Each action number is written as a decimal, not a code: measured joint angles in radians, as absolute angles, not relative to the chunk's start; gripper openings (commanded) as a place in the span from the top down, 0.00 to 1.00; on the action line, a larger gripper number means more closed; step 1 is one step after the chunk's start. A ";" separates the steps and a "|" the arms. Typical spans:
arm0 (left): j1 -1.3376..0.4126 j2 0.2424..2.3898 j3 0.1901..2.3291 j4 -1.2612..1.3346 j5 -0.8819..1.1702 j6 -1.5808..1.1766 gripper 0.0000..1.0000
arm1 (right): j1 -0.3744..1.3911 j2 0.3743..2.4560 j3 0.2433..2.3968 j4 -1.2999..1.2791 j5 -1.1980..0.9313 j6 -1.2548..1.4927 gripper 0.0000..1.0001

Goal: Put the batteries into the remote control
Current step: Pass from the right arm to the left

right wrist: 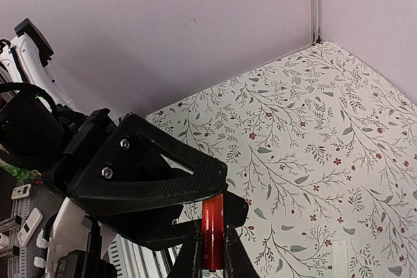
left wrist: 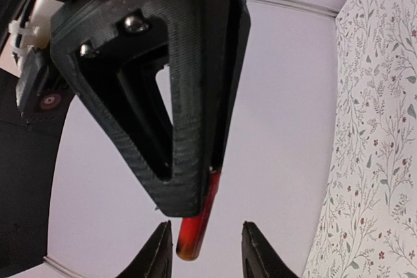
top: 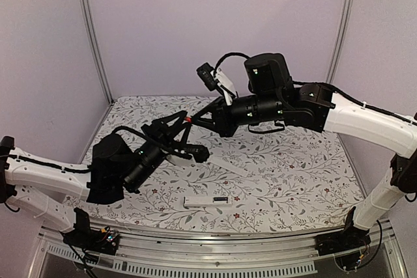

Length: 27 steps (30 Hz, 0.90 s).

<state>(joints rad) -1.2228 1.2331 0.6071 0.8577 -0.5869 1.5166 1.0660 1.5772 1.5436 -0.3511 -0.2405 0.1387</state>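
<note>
A red battery [top: 187, 119] hangs in the air above the middle of the table, and my right gripper [right wrist: 212, 252] is shut on it [right wrist: 212, 222]. In the left wrist view the battery [left wrist: 195, 226] pokes down from the right gripper's black finger, between the tips of my left gripper [left wrist: 207, 252]. Those tips stand apart, the left one close to the battery, with a gap on the other side. From above, both grippers meet at the battery: left [top: 183, 125], right [top: 194, 120]. The remote control [top: 207, 201], a slim white bar with a dark mark, lies near the front edge.
A thin white cover plate [top: 227, 163] lies on the floral cloth [top: 293, 174] just beyond the left arm's wrist. Lilac walls and metal posts [top: 91, 30] close in the back and sides. A metal rail [top: 215, 239] runs along the near edge.
</note>
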 measured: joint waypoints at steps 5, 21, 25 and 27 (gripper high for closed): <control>-1.224 1.237 0.608 0.862 -0.590 1.520 0.73 | 1.066 1.578 1.544 -0.351 -0.249 0.139 1.00; -1.230 1.237 0.609 0.877 -0.596 1.526 0.86 | 1.066 1.579 1.544 -0.352 -0.265 0.139 1.00; -1.232 1.237 0.608 0.876 -0.605 1.532 0.97 | 1.066 1.587 1.544 -0.347 -0.266 0.139 1.00; -1.232 1.238 0.608 0.870 -0.613 1.542 1.00 | 1.065 1.589 1.544 -0.342 -0.265 0.139 1.00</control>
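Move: The red battery sticks out leftward from the right hand's fingertips, its middle about 2 cm left of that hand and 1 cm lower. The left hand's open fingers already stand either side of its free end, its middle only about 1 cm to their right and 1 cm up. From the left hand, the remote control lies some 8 cm back, 4 cm right and 31 cm below; the white battery cover is roughly 10 cm ahead and 12 cm right, equally low. Closing in place, the left fingers come together from about two-fifths open to nearly shut and pinch the free end of the red battery, while that hand drifts no more than about half a centimetre. The right hand holds practically still, its closed fingers keeping their grip on the battery's other end. ##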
